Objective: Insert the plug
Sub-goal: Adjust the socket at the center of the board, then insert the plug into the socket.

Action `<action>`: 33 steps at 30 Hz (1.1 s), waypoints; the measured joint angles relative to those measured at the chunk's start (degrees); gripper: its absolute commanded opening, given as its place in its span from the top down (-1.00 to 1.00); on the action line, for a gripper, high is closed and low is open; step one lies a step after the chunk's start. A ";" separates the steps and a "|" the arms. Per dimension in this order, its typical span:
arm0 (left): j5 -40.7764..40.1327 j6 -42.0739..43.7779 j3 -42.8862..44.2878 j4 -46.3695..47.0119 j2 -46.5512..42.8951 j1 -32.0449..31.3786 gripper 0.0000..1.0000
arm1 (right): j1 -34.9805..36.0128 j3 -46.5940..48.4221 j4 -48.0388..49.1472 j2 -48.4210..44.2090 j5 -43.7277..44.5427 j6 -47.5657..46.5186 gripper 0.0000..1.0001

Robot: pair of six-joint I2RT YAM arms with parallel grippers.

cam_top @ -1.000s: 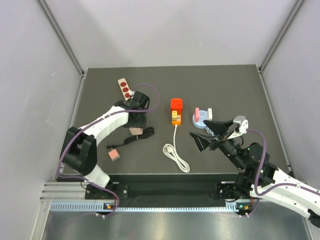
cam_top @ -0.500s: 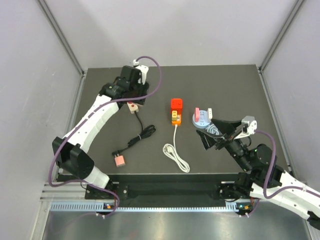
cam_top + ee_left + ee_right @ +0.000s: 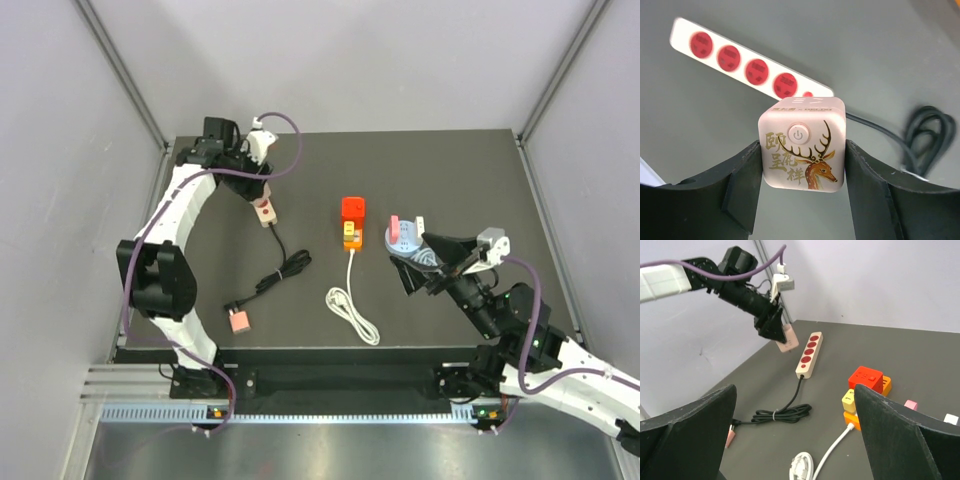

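The red plug (image 3: 352, 208) (image 3: 866, 380) sits on the far end of the orange power strip (image 3: 352, 238) (image 3: 886, 385) at the table's middle. At the back left my left gripper (image 3: 256, 186) (image 3: 802, 170) (image 3: 776, 326) is shut on a pale pink cube with a deer print (image 3: 802, 145) (image 3: 788, 339). It holds that cube in the air above a pink strip with red sockets (image 3: 740, 65) (image 3: 265, 212) (image 3: 809, 354). My right gripper (image 3: 421, 265) (image 3: 795, 440) stands wide open with nothing in it, right of the orange strip.
A yellow block (image 3: 850, 400) sits on the orange strip's near part. The strip's white cable (image 3: 350, 300) coils toward the front. The pink strip's black cord (image 3: 285, 270) (image 3: 780, 415) ends in a pink plug (image 3: 238, 318). A blue holder with small blocks (image 3: 400, 235) lies under my right gripper.
My left arm has swung from the table's left middle to the back left, lifting the deer cube up over the pink strip. The right gripper shifted slightly right and stayed open.
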 measured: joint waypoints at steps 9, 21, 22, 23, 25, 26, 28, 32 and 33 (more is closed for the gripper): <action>9.92 12.74 7.76 0.57 10.99 6.64 1.00 | 0.00 0.00 1.22 4.17 -0.02 -1.88 -1.00; 14.86 24.20 12.26 0.00 19.19 8.26 1.00 | -0.39 0.02 2.21 10.99 -5.44 0.35 -0.99; 15.17 24.72 13.88 -0.24 20.00 8.26 1.00 | -0.46 0.02 2.47 11.50 -5.86 0.37 -1.00; 15.50 25.24 15.65 -0.44 20.98 8.31 1.00 | -0.61 0.02 2.62 12.04 -6.32 0.37 -1.00; 16.11 26.14 19.19 -1.05 22.97 8.37 1.00 | -1.14 0.02 3.10 12.92 -7.02 0.66 -0.99; 16.70 26.51 20.94 -1.16 24.04 8.50 1.00 | -1.44 0.02 3.41 13.42 -7.37 0.85 -0.99; 17.75 27.36 23.30 -1.70 25.79 8.92 1.00 | -2.47 0.02 3.85 14.32 -8.55 1.33 -0.99; 18.62 29.14 25.29 -4.24 28.24 10.16 1.00 | -5.68 0.02 5.16 16.59 -12.57 2.62 -0.99; 18.58 29.66 25.46 -4.85 28.74 10.40 1.00 | -6.43 0.02 5.27 17.03 -13.29 2.82 -0.99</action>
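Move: The white power strip that the pink cube socket in my left hand is bound for has its middle about 11 cm ahead of that hand, 2 cm to its left and 14 cm below. On the same level, its black cable coil lies roughly 11 cm back and 11 cm right, and the orange strip with the red block some 4 cm ahead and 24 cm right. From my right hand, the white strip lies about 36 cm ahead, 31 cm left and 28 cm below. I keep the pink cube pinched and carry it with my left hand forward about 11 cm and down 7 cm, drifting a little left, to over the white strip's middle sockets: a dip, a small rise while still reaching, then a sink again. I turn it some 25 degrees clockwise on the way. My empty right hand, still wide open, eases left and down, with a little forward. ##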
